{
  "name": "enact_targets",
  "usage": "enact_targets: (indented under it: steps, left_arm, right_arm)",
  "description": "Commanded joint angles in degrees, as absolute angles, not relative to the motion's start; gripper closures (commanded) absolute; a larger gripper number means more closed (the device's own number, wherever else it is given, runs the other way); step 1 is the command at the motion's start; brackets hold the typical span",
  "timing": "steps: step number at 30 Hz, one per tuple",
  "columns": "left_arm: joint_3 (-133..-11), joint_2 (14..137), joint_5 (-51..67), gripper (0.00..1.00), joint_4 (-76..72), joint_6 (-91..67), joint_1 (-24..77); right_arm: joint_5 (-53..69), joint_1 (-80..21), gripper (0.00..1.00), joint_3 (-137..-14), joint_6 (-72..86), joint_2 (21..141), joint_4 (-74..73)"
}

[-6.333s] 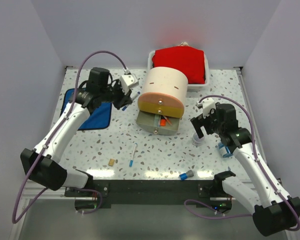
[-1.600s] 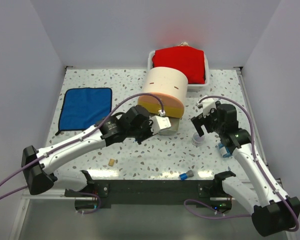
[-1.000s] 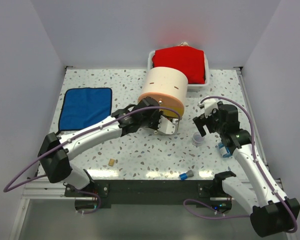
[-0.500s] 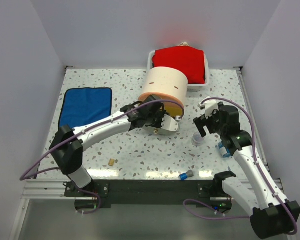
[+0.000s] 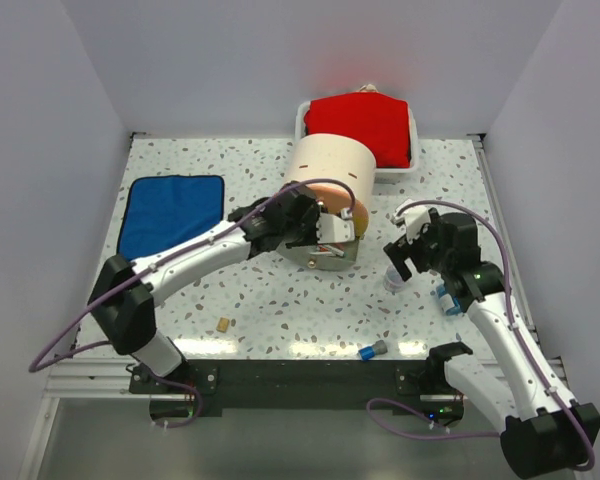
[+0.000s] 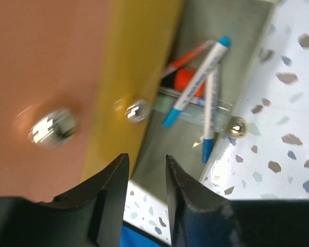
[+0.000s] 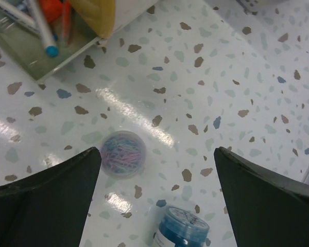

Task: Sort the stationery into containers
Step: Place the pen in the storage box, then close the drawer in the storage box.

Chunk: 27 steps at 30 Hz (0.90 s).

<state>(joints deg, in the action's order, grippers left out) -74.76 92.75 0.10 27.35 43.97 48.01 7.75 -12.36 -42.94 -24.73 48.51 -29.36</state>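
Observation:
The cream half-cylinder unit (image 5: 330, 172) has its bottom drawer (image 5: 318, 252) pulled out. Two white-and-blue pens (image 6: 200, 77) and an orange marker (image 6: 184, 80) lie in that drawer. My left gripper (image 5: 325, 228) hovers over the drawer at the unit's yellow front (image 6: 129, 67); its jaws (image 6: 146, 159) are open a narrow gap with nothing between them. My right gripper (image 7: 157, 152) is wide open above the clear cup (image 7: 122, 153) of paper clips. A tan eraser (image 5: 223, 324) and a blue-grey cap piece (image 5: 372, 350) lie near the front edge.
A blue round tub (image 7: 181, 231) stands just right of the cup. A blue cloth (image 5: 170, 215) lies at the left. A white tray (image 5: 305, 118) with a red cloth sits behind the unit. The drawer fronts carry gold knobs (image 6: 238, 127).
The left arm has moved down and sideways to over the open drawer and its jaws have parted. The pen that lay on the table is no longer there. The right arm barely moved.

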Motion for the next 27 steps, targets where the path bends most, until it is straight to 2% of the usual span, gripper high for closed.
enact_targets:
  steps: [1, 2, 4, 5, 6, 7, 9, 17, 27]
  left_arm:
    - [-68.77, 78.95, -7.36, 0.58, 14.98, 27.01, 43.17]
    - [-66.90, 75.45, -8.43, 0.58, 13.11, 22.02, 42.11]
    - [-61.56, 71.48, -13.50, 0.70, 7.95, 15.34, 38.77]
    - [-60.13, 70.76, -15.10, 1.00, 6.69, 13.29, 37.37]
    - [-59.07, 70.14, -16.68, 1.00, 5.37, 11.18, 34.13]
    - [-57.67, 69.88, -16.70, 1.00, 5.01, 9.34, 31.93]
    - [-56.43, 70.13, -14.16, 1.00, 4.75, 5.90, 25.44]
    - [-60.38, 80.58, -3.79, 1.00, 7.12, -7.64, 14.51]
    - [-64.50, 92.37, 4.83, 1.00, 2.72, -11.25, 12.75]
  right_arm:
    - [23.43, -13.01, 0.16, -43.42, -34.17, 46.23, -31.99]
    - [24.68, -13.44, 0.20, -43.59, -34.62, 46.93, -31.56]
    - [26.80, -15.72, 0.32, -44.21, -35.77, 48.07, -30.68]
    - [26.37, -17.21, 0.41, -44.47, -36.03, 48.95, -30.33]
    - [25.24, -21.40, 0.66, -44.73, -36.38, 50.52, -29.63]
    - [24.09, -23.88, 0.81, -44.82, -36.82, 51.49, -28.31]
    - [21.37, -29.84, 1.00, -43.52, -37.09, 53.69, -25.68]
    - [14.42, -42.27, 1.00, -44.29, -35.16, 65.55, -12.75]
    - [7.48, -43.15, 1.00, -46.93, -33.14, 76.29, -3.62]
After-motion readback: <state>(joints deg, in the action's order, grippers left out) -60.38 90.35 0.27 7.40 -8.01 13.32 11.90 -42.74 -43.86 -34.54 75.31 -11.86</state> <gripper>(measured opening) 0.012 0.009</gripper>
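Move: The left hand, empty and partly open, hovers over the storage box's open drawer, whose middle lies about 5 cm to its right, 2 cm ahead and 7 cm below. The blue mat's middle is some 37 cm left and 14 cm ahead of it. From the wide-open right hand that same drawer lies roughly 22 cm left, 5 cm ahead and 8 cm below, while the clip jar sits almost straight beneath, 1 cm to its left and 8 cm down. Clear the left gripper up and out of the drawer, arc it about 20 cm left and 10 cm forward, shutting and turning counter-clockwise, then sink beside the blue mat. Meanwhile sweep the right gripper left and down, away from the clip jar towards the drawer front, closing the fingers and turning some 40 degrees counter-clockwise, and end near the front panel, right of its knob. ##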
